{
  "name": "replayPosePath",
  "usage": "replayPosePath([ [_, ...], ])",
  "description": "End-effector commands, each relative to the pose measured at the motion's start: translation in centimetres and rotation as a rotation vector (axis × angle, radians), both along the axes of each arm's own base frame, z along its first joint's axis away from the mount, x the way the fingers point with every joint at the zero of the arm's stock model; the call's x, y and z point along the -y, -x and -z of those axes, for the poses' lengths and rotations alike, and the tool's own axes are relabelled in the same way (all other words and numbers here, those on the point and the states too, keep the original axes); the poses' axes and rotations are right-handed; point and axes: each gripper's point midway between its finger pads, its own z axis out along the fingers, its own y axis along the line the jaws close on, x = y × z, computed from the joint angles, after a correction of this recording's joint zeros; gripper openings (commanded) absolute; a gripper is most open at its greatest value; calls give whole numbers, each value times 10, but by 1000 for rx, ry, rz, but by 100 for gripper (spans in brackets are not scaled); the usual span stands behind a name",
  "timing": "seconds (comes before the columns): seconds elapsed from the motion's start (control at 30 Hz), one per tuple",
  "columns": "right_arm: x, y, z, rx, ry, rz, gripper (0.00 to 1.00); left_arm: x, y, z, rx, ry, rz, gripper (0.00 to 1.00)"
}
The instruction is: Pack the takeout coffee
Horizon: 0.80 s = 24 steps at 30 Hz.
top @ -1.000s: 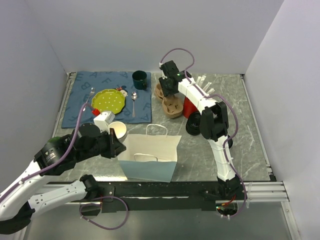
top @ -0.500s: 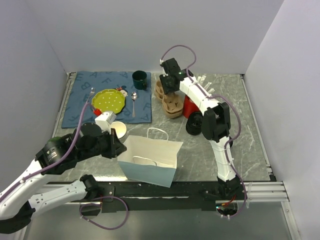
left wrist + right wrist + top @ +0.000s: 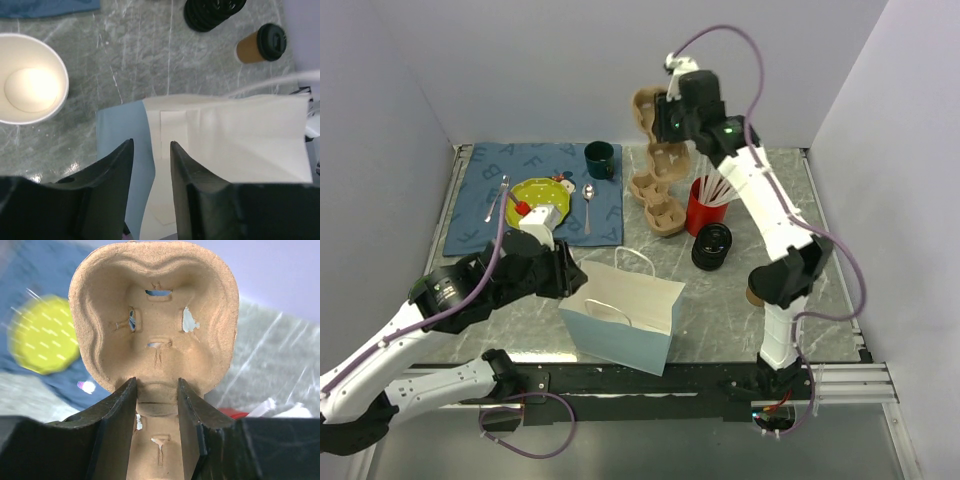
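The takeout coffee (image 3: 260,44), a brown paper cup with a black lid, stands on the table right of the bag; in the top view the takeout coffee (image 3: 754,293) peeks out beside the right arm's elbow. My right gripper (image 3: 156,380) is shut on the middle ridge of a moulded pulp cup carrier (image 3: 152,315), held high over the table's back, where the right gripper (image 3: 672,118) shows beside the cup carrier (image 3: 648,108). My left gripper (image 3: 151,142) hovers open over the near-left edge of the white and blue paper bag (image 3: 225,140). The left gripper (image 3: 570,275) is beside the bag (image 3: 625,315).
More carriers (image 3: 660,205) are stacked on the table under the lifted one. A red cup of stirrers (image 3: 705,205) and a stack of black lids (image 3: 712,245) stand near them. A lidless paper cup (image 3: 30,77) sits left of the bag. A blue mat (image 3: 480,200) holds a yellow plate (image 3: 535,200), spoon and green mug (image 3: 600,158).
The right arm has risen, lifting one carrier off the stack. The left gripper has opened from shut and moved over the bag's edge; the bag has shifted and tilted slightly.
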Motion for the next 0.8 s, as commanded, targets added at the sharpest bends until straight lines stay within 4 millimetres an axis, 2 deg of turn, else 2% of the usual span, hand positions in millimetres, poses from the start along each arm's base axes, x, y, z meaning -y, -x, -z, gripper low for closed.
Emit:
replayPosePath([
  [0.0, 4, 39, -119, 210, -209, -49, 30, 6, -18, -43, 105, 99, -58, 45],
  [0.03, 2, 46, -130, 230, -235, -70, 30, 8, -19, -44, 108, 100, -55, 47],
  [0.1, 0, 73, -148, 253, -295, -141, 30, 10, -21, -49, 118, 108, -55, 51],
  [0.23, -3, 118, -185, 346, -389, -274, 30, 10, -26, -56, 134, 104, -71, 53],
  [0.33, -5, 172, -205, 403, -464, -437, 30, 2, -27, -62, 150, 96, -101, 55],
  [0.4, -6, 192, -210, 403, -516, -495, 30, -6, -27, -73, 174, 108, -121, 57],
  [0.43, -7, 209, -210, 381, -556, -540, 30, -11, -24, -78, 186, 122, -124, 58],
  [0.5, -8, 224, -216, 371, -595, -576, 30, -16, -18, -81, 193, 129, -115, 60],
  [0.53, -11, 240, -216, 336, -621, -638, 30, -21, -14, -86, 193, 156, -124, 60],
  [0.63, -18, 273, -214, 297, -660, -749, 30, -27, -3, -84, 181, 193, -114, 60],
  [0.77, -25, 301, -213, 246, -673, -834, 30, -28, 8, -72, 157, 203, -78, 60],
])
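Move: The right hand already holds a cup carrier; the paper bag it is meant for stands about 33 cm back, 8 cm left and 20 cm lower. The second carrier lies beneath that hand, 1 cm ahead and 29 cm down; the red cup is 2 cm back, 11 cm right. From the left hand, already loosened at the rim, the bag's middle is 8 cm right, 1 cm ahead, 13 cm down; the cup stack is 14 cm ahead, 6 cm left. Right hand carries the gripped carrier back 25 cm and up 20, turning counter-clockwise; left opens wider, rises off bag. ##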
